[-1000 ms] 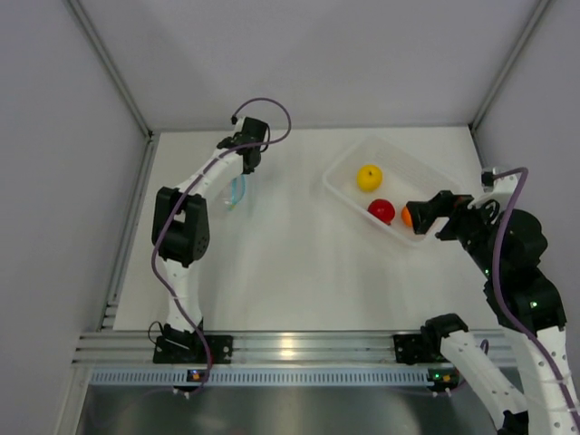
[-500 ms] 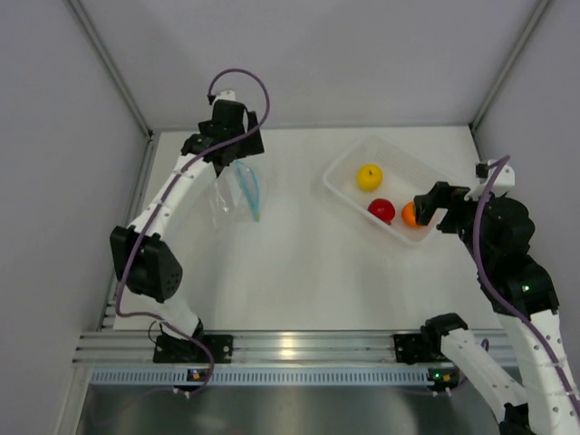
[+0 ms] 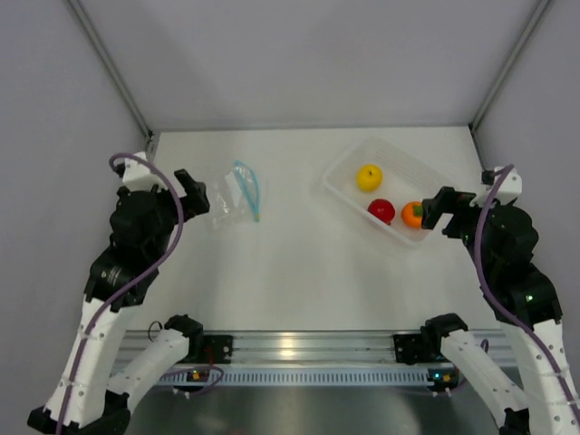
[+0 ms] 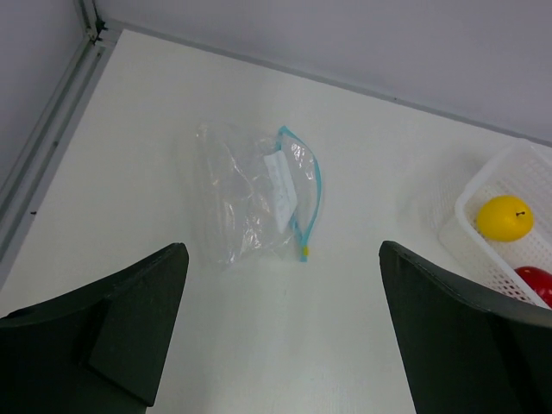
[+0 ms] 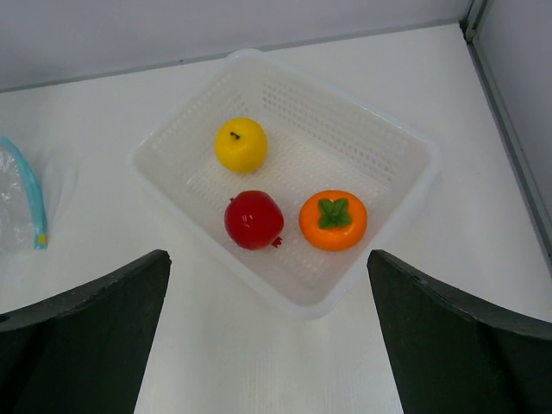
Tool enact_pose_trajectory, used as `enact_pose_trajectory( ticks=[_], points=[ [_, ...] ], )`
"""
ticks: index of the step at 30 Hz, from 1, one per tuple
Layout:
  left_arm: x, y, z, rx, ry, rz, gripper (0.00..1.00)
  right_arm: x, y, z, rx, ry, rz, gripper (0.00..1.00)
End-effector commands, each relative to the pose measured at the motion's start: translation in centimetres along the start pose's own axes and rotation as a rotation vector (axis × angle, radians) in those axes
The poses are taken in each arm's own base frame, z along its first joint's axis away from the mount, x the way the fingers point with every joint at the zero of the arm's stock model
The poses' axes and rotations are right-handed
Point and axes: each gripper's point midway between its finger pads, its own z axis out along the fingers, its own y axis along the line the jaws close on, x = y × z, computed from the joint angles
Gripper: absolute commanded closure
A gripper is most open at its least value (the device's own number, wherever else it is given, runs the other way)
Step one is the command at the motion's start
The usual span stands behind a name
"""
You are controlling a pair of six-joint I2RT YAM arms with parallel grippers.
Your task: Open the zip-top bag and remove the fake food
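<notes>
The zip-top bag (image 3: pixel 234 197) lies flat and empty on the white table at the back left, its light blue zip strip (image 4: pixel 309 203) along one edge; it also shows in the left wrist view (image 4: pixel 250 203). The yellow fruit (image 3: pixel 369 177), red fruit (image 3: pixel 381 210) and orange fruit (image 3: pixel 414 214) with a green top sit in the white basket (image 3: pixel 408 163); the right wrist view shows them too (image 5: pixel 241 144) (image 5: pixel 254 219) (image 5: pixel 333 220). My left gripper (image 3: pixel 192 192) is open and empty, left of the bag. My right gripper (image 3: pixel 441 208) is open and empty, just right of the basket.
The basket (image 5: pixel 388 147) stands at the back right of the table. Grey walls close the table at the back and both sides, with a metal rail (image 4: pixel 52 138) along the left edge. An aluminium rail (image 3: pixel 290 349) runs along the near edge.
My left arm has let go of the bag and pulled back toward the left and near side. The bag now lies on the table. My right gripper has drawn slightly back from the basket.
</notes>
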Motion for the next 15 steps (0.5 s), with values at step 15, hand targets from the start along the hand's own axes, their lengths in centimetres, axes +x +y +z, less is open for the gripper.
enact_pose_trajectory(
  ticks=[15],
  points=[
    [0.9, 8.2, -12.0, -0.081, -0.127, 0.135, 0.02, 1.9, -3.2, -5.5, 0.062, 0.000, -0.098, 0.01]
  ],
)
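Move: The emptied zip-top bag lies about 17 cm ahead of the left hand, 3 cm to its right and some 34 cm below. From the right hand the bag is roughly 50 cm to the left and 19 cm ahead, 31 cm below. Some 29 cm below the right hand, in the tray, the persimmon is 14 cm ahead and 2 cm left, and the pomegranate 14 cm ahead and 10 cm left. Both empty, open hands draw back: the left about 11 cm and 6 left, away from the bag; right 5. ##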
